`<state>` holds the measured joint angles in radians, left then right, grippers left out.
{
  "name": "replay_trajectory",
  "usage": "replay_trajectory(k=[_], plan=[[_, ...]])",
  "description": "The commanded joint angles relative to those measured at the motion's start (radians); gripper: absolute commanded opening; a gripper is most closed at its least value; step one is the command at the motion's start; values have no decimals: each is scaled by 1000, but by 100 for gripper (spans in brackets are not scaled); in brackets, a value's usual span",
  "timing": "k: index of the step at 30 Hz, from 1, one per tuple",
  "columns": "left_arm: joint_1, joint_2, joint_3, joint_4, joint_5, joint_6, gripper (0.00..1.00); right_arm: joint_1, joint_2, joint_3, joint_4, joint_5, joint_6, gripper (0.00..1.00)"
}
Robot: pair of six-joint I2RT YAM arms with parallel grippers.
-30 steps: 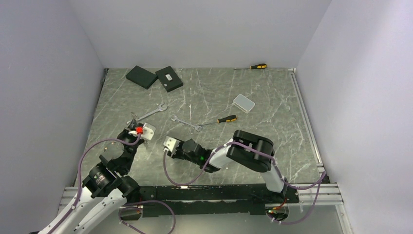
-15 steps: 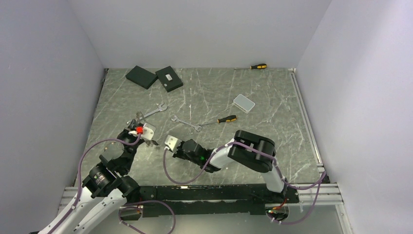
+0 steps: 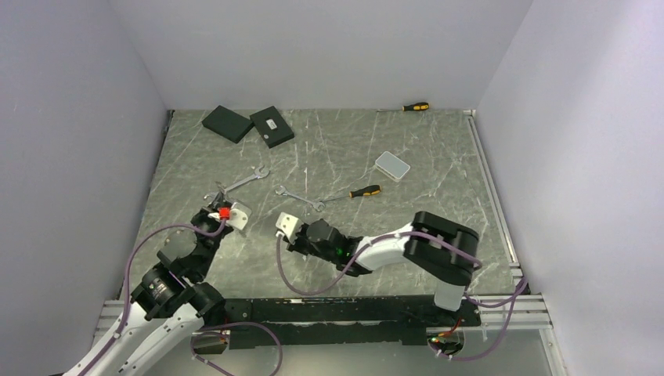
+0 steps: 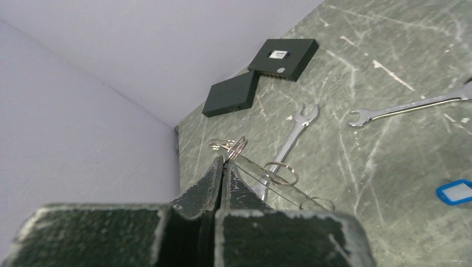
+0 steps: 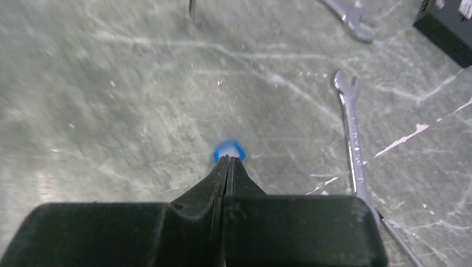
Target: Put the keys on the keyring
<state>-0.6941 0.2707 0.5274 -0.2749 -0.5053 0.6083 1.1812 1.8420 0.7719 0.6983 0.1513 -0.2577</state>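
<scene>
My left gripper point(image 4: 224, 161) is shut on the thin grey wire of the keyring point(image 4: 236, 149), whose small loops trail over the table to its right. In the top view this gripper point(image 3: 219, 200) sits at the left. A silver spanner point(image 4: 290, 138) point(image 3: 243, 180) lies just beyond the wire. The other spanner point(image 4: 412, 104) point(image 5: 352, 135) point(image 3: 301, 198) lies further right. My right gripper point(image 5: 229, 158) point(image 3: 282, 218) is shut, with a small blue tag point(image 5: 229, 149) point(image 4: 454, 192) sticking out at its tips.
Two black boxes point(image 3: 227, 123) point(image 3: 272, 125) sit at the back left. A yellow-and-black screwdriver point(image 3: 363, 191) lies right of the spanners, a pale flat box point(image 3: 391, 165) lies behind it, and a second screwdriver point(image 3: 415, 106) rests at the back wall.
My right gripper has closed and moved a little right and away from the near edge, and its elbow has swung right. The left gripper stays shut in almost the same place.
</scene>
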Motion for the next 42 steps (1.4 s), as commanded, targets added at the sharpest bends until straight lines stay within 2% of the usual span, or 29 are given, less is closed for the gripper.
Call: replay_trajectory(k=[1,4,8,16,19,24,31,42], plan=[[4,-11,9,29,126,-23,0,-15,-144,-32,9,-79,73,0],[4,-8,15,5,241,-32,0,-33,-216,-43,-31,-148,123,0],[5,0,34,-38,472,-45,0,-72,-330,-75,-66,-243,194,0],[4,43,72,-74,840,-81,0,-208,-601,-121,-249,-575,247,0],[4,114,111,-103,990,-87,0,-251,-724,-137,-297,-641,239,0],[4,237,175,-108,1216,-105,0,-289,-835,-97,-433,-699,214,0],[4,370,265,-126,1348,-82,0,-295,-896,13,-660,-726,156,0],[4,531,340,-135,1465,-68,0,-298,-912,106,-792,-806,145,0]])
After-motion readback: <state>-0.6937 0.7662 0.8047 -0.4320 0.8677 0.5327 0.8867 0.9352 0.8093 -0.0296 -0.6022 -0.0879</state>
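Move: Just beneath the right fingertips hangs the blue key tag, already gripped; the ringed metal plate it is meant for is in the left fingers, about 14 cm left of the right hand, 1 cm farther out and 20 cm up. From the left hand the tag is some 14 cm right, 1 cm back and 22 cm below. The large wrench lies 15 cm ahead of the left hand, 1 cm right, 25 cm below; the small wrench is 10 cm ahead of the right hand, 4 cm right, 4 cm below. Lifting the blue key tag off the table area, the right hand climbs some 22 cm, at first nearly straight up, then also right and back, its fingers turning to point left. The left hand sweeps the ringed plate about 20 cm right and 11 cm back towards the tag, swinging 75 degrees clockwise to face the right gripper. Both grips stay shut. ##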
